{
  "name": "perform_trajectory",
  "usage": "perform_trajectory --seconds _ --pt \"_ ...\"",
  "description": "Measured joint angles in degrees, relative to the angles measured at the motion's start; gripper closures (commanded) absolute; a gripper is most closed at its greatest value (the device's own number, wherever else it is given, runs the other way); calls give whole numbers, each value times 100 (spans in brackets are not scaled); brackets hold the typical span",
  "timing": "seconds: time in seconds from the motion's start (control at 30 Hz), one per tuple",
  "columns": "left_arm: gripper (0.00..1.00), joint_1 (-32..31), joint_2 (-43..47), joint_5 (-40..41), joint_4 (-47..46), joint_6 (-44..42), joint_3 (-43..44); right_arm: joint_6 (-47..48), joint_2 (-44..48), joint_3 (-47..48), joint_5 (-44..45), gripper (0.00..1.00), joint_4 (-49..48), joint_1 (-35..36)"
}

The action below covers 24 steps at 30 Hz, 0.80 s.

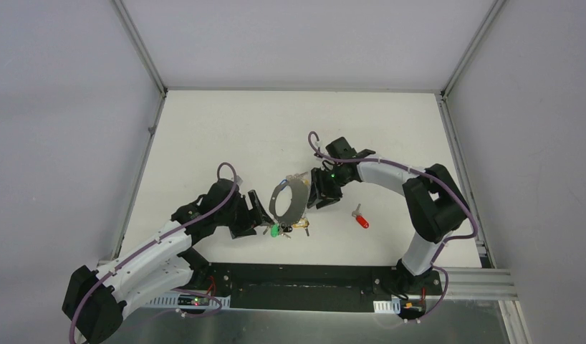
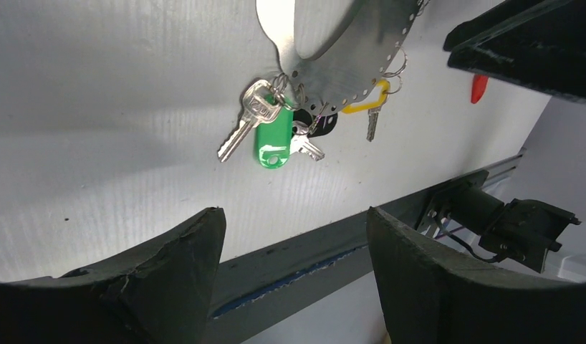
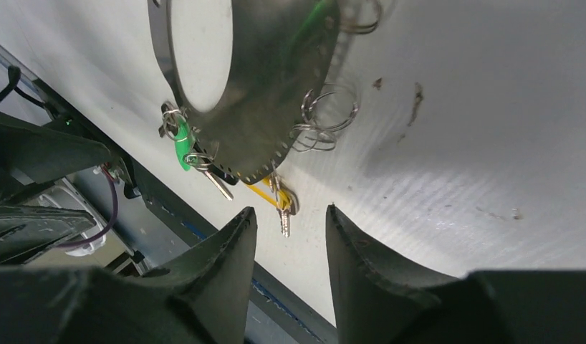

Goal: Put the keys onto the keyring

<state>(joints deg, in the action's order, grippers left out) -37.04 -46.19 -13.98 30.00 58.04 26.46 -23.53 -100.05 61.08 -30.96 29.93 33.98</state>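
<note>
The keyring [image 1: 290, 199], a wide grey metal hoop with a perforated edge, sits mid-table between my two grippers. Hooked on its near edge are a silver key [image 2: 240, 125] with a green tag [image 2: 274, 136], a black-headed key [image 2: 324, 123] and a yellow-headed key [image 2: 369, 104]. One red-headed key [image 1: 360, 218] lies loose on the table to the right. My left gripper [image 1: 258, 211] stands open just left of the keyring [image 2: 347, 43], holding nothing. My right gripper [image 1: 320, 190] is open just right of the keyring [image 3: 276, 86], with nothing between its fingers; the yellow key [image 3: 276, 197] lies beyond its tips.
Small bare split rings [image 3: 326, 118] hang from the hoop's edge. A dark metal rail [image 1: 304, 287] runs along the table's near edge by the arm bases. Grey walls enclose the white table [image 1: 226, 129] at the back and sides.
</note>
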Motion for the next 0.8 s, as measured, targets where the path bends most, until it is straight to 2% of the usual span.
perform_trajectory --seconds 0.2,0.33,0.57,0.73,0.8 --pt "26 -2 -81 -63 -306 103 0 7 -55 -52 -184 59 -61 310" --pt "26 -4 -83 -114 -369 175 -7 50 -332 57 -234 71 -52 503" --pt "26 -9 114 -111 -468 313 -153 118 -610 151 -81 72 96 667" --pt "26 -9 186 -114 -481 378 -219 175 -682 258 33 89 166 708" --pt "26 -9 210 -114 -481 402 -232 201 -721 278 63 92 173 721"
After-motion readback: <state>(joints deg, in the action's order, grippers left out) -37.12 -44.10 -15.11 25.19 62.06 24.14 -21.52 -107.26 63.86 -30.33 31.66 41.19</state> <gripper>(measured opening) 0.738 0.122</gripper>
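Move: Behind the right hand by about 4 cm, 2 cm to its left and 3 cm below is the small ring of the yellow-tagged key, at the near rim of the grey keyring plate. The plate's middle lies 6 cm left and 2 cm ahead of that hand, the loose rings on its right rim 2 cm left and level with it. The black tag is 7 cm left, 6 cm back. From the left hand, the yellow tag's ring lies some 11 cm right, 2 cm ahead and 6 cm below. Drawing back about 4 cm and a little left along the plate's right-hand rim, the right hand comes to the yellow tag's ring, then sinks some 3 cm onto it, turning about 10 degrees counter-clockwise. Its half-open fingers narrow on the way down and end nearly shut, the tips pinching the small ring at the plate's near rim. ##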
